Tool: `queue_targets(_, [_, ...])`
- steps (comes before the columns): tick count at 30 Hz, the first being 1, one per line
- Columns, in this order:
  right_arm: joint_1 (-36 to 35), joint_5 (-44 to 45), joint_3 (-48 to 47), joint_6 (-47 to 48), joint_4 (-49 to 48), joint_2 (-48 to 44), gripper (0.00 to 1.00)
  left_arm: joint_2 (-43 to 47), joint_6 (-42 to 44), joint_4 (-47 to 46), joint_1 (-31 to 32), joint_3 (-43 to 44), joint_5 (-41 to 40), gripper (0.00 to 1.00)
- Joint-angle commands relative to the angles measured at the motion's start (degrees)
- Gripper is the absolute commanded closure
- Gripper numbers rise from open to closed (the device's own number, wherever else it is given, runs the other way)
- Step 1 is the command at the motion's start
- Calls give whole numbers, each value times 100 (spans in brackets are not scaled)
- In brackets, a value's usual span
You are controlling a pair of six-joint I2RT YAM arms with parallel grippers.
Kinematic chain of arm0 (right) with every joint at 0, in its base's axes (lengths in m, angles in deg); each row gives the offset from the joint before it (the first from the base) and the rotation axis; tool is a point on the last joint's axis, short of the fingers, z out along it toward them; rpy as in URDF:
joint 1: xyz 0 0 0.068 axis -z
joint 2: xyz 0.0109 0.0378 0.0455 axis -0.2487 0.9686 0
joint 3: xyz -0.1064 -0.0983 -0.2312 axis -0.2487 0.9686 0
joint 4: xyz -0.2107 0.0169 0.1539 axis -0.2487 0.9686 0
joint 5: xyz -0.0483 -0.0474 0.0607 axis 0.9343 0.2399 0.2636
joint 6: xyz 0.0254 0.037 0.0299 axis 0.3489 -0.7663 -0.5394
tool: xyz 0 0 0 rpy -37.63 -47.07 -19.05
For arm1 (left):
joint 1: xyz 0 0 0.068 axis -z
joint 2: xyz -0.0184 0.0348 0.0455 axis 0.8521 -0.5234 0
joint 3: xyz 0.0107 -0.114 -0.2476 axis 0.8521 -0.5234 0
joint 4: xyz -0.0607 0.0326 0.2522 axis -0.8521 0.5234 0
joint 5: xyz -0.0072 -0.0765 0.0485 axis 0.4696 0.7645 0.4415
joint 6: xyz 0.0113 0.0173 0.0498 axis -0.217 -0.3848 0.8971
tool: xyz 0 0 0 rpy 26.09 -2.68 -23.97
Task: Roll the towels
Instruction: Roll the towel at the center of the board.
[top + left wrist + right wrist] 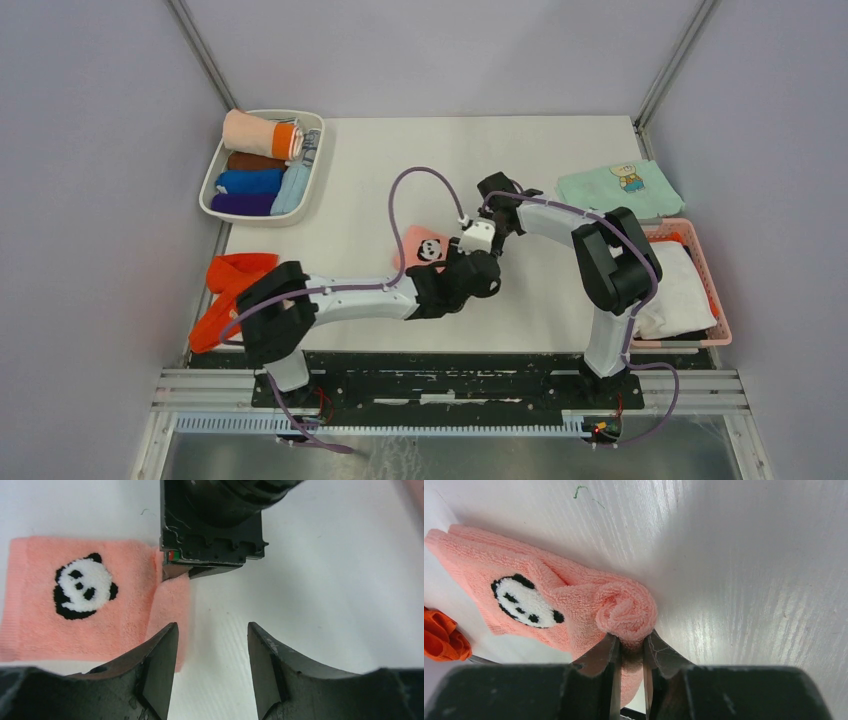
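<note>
The pale pink towel (418, 246) with a panda print lies flat mid-table, its right edge curled into a small roll (626, 607). My right gripper (630, 642) is shut on the end of that roll, reaching down from above (472, 238). Just near of the roll, my left gripper (212, 635) is open over bare table, with nothing between its fingers. Its left finger (160, 650) overlaps the towel's (75, 600) right edge. In the top view it (455, 260) sits right beside the towel. Red-orange towels (225, 290) lie heaped at the table's left edge, also seen as red-orange towels (441, 637) in the right wrist view.
A white tray (312, 180) at the back left holds several rolled cloths. A mint-green cloth (620, 187) with a cartoon print lies at the back right. Below it stands a pink basket (712, 290) with white cloth inside. Both arms crowd the table's middle.
</note>
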Motion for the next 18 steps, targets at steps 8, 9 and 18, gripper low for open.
queue_targets(8, [-26, 224, -170, -5, 350, -104, 93, -1455, 1697, 464, 500, 992, -2082, 40])
queue_targets(9, [-28, 212, -170, -5, 343, -100, 93, -1531, 1739, 462, 508, 1033, -2110, 40])
queue_targets(18, [-23, 106, -172, -21, 279, -70, 93, -2107, 1822, 793, 526, 1374, -2270, 40])
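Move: The near end of the pink towel's roll, the part sticking out on the robot's side of the right gripper, lies roughly 3 cm ahead of the open left hand, about 1 cm left and some 9 cm below. The right gripper's fingers on the roll are about 7 cm straight ahead and 9 cm down; the panda patch is some 11 cm left and 6 cm ahead. From the right hand, that near end is about 4 cm back, 1 cm left, at its own height. The right hand stays put and keeps its pinch on the roll, while the left, touching nothing that can be seen, sinks about 6 cm towards the roll's near end, fast first and then easing, with only a little forward travel. Its wrist rolls some 30 degrees, left side rising, so its fingers swing round to point forward and down; they stay open. ##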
